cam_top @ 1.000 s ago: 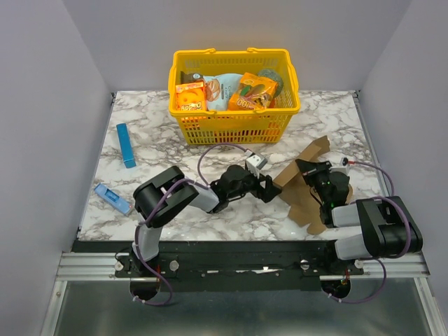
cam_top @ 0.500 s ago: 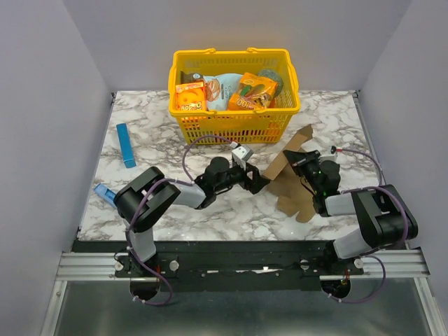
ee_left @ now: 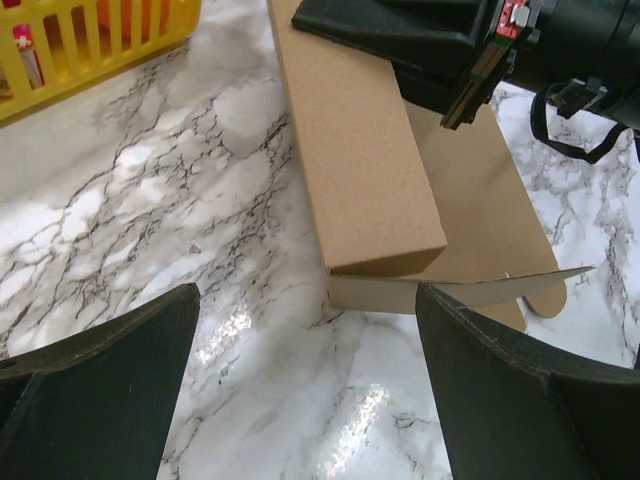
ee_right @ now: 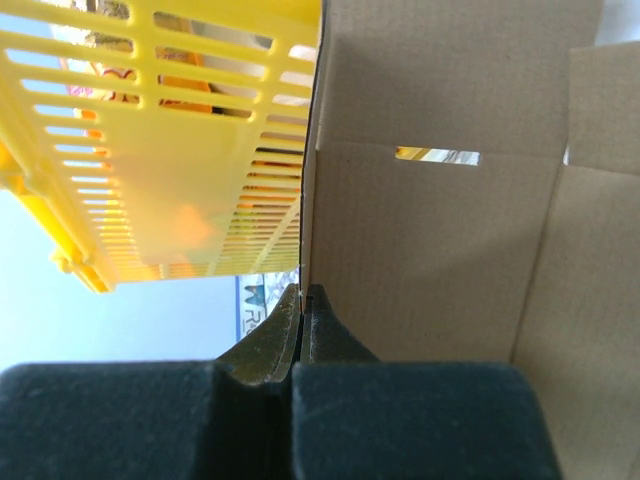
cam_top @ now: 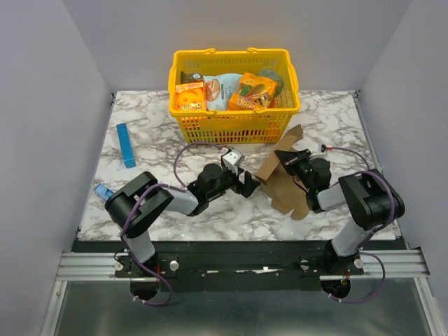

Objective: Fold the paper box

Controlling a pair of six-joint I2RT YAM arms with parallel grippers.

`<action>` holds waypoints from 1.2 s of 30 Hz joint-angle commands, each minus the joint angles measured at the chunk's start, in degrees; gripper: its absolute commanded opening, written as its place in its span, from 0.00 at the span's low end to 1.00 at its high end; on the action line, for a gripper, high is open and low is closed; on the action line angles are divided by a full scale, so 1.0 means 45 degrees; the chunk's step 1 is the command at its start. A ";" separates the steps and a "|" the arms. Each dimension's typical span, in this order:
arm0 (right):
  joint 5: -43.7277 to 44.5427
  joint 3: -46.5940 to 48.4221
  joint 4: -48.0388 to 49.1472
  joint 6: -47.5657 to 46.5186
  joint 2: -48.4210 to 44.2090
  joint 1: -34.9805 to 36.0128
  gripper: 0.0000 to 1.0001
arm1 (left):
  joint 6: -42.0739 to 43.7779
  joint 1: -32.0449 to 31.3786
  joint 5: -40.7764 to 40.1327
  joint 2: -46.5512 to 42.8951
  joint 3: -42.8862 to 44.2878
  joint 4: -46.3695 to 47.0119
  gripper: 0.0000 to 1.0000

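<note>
The paper box point(cam_top: 283, 183) is plain brown cardboard, partly folded, lying at a slant on the marble right of centre. One long panel is raised as a wall point(ee_left: 360, 170) over a flat flap. My right gripper point(cam_top: 288, 159) is shut on the upper edge of the cardboard; in the right wrist view its jaws point(ee_right: 303, 295) pinch a thin sheet edge, with the slotted panel point(ee_right: 430, 250) to the right. My left gripper point(cam_top: 249, 184) stands wide open just left of the box's near end, fingers point(ee_left: 100, 390) over bare marble and touching nothing.
A yellow basket point(cam_top: 234, 122) with orange snack boxes stands at the back centre, close behind the cardboard. A slim blue box point(cam_top: 126, 145) lies at the far left. A light blue item point(cam_top: 104, 190) shows beside the left arm's elbow.
The right gripper has carried the cardboard left and toward the basket. The left gripper has drawn back to the left, still open.
</note>
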 commanded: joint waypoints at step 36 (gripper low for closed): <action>-0.0579 -0.1786 0.4317 0.0080 0.0665 -0.0576 0.04 | -0.0935 -0.0654 0.0195 -0.2249 0.2311 -0.4085 0.99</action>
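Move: The box's loose end flap is aimed at by the open left hand: its middle lies about 1 cm back, 6 cm right and 2 cm below, with the folded wall's near end some 2 cm ahead, 5 cm right and 1 cm lower. The right hand already pinches that wall; the box's flat panel lies roughly 12 cm back, 4 cm right and 8 cm below it. The yellow basket's middle is about 13 cm ahead and 14 cm left of the right hand, roughly level. With its shut fingers keeping their pinch on the cardboard wall, the right hand carries the wall down about 5 cm while drawing it back and a little right, its fingertips tipping slightly down, then stops and eases up by about a centimetre. The left hand, fingers wide open throughout, follows the near end of the box back and right about 3 cm each way, sinking slightly beside the loose flap, then rises some 5 cm and starts forward again without closing on anything. ##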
